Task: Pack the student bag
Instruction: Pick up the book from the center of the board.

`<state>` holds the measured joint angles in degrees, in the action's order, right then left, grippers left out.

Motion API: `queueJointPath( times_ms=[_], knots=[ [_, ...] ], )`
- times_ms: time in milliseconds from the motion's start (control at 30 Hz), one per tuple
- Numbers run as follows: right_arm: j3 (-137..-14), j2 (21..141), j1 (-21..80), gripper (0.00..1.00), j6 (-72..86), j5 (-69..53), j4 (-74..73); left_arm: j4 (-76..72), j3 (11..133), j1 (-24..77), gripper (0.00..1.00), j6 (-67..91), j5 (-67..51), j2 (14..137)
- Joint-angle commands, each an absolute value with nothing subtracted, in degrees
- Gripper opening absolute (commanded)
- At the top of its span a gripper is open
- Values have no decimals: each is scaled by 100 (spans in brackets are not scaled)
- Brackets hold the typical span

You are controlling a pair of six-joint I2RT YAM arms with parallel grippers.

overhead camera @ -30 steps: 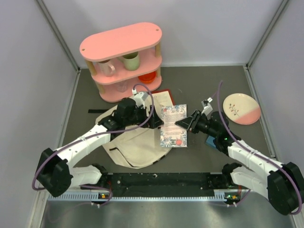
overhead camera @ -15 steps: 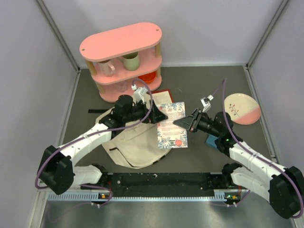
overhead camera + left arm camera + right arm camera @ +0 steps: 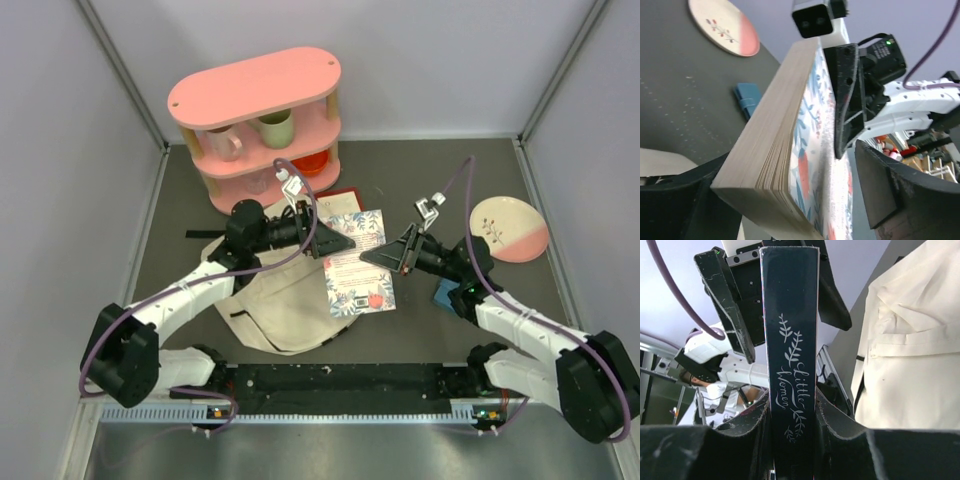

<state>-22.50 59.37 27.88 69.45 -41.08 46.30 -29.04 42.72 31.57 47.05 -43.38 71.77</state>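
Observation:
The student bag (image 3: 275, 300) lies flat and cream-coloured on the table in front of the left arm; it also shows in the right wrist view as the bag (image 3: 910, 350). A thick book with a floral cover (image 3: 358, 268) is held off the table between the two arms. My right gripper (image 3: 385, 255) is shut on its dark spine (image 3: 790, 350), which reads "Little Women". My left gripper (image 3: 335, 245) stands open, straddling the book's page edge (image 3: 775, 145), with a gap showing at one finger (image 3: 900, 195).
A pink two-tier shelf (image 3: 260, 130) with mugs stands at the back left. A red-edged booklet (image 3: 340, 203) lies behind the book. A small blue item (image 3: 443, 297) and a pink-and-cream plate (image 3: 508, 228) sit to the right.
The right gripper has raised and tilted the book, carrying it slightly left. The left gripper has swung round so that its open fingers straddle the book's opposite edge.

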Motion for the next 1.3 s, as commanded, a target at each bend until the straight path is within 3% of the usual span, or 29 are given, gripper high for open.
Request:
queueJointPath(
  times_ms=[0,100,133,200,233,300,433,533,667,800,1033,1267],
  knots=[
    [-2443,5941,2812,11,7041,-4254,5538,-3850,4245,3138,78,4948,-4966,7137],
    [-2627,5845,2804,12,6663,-4201,4871,-3648,4245,3138,61,4843,-4896,7040],
    [-2671,5827,2812,13,6488,-4192,4591,-3578,4263,3138,47,4799,-4878,6997],
    [-2829,5766,2804,14,6329,-4166,4230,-3306,4280,3138,31,4667,-4852,6970],
    [-2891,5748,2804,17,6102,-4131,3784,-3200,4289,3129,16,4623,-4738,6918],
    [-3040,5643,2804,24,5907,-3913,3307,-2841,4315,3129,0,4465,-4580,6873],
    [-3295,5292,2804,74,5354,-3087,1814,-2005,4395,3085,0,4263,-3625,6566],
    [-3384,4853,2804,89,5045,-2033,530,-1460,4307,2980,0,4359,-2815,6075],
    [-3112,4255,2804,95,5071,-1266,18,-1545,3712,2900,0,5009,-1226,5275],
    [-2568,3938,2812,95,5640,-1537,551,-2038,3270,2892,0,5536,-572,4660],
    [-1899,4121,2909,94,6460,-2065,2072,-3118,2813,2892,0,6388,-501,4667],
    [-1968,3921,3216,93,6451,-1514,2093,-3805,2725,2892,0,6882,-703,5071]
  ],
)
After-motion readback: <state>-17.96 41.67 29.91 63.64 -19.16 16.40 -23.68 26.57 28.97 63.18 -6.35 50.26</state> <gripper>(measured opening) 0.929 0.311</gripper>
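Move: The book is in the air, its spine side still pinched by the right fingers: its middle lies about 4 cm to that hand's left and 1 cm back. For the open left gripper, already straddling its far left part, that middle is some 4 cm right and 4 cm back, about level. The student bag's middle is about 10 cm left of the left hand, 2 cm ahead and 20 cm below; the red book is 17 cm ahead, 2 cm right and 21 cm below. The left fingers close on the edge of the book and the right fingers then open, letting go of the spine. Keeping its pinch, the left hand carries the book about 10 cm left and a little forward, turning some 40 degrees counter-clockwise, while the empty right hand, turning clockwise, goes briefly forward, draws off right and then sinks about 6 cm. ##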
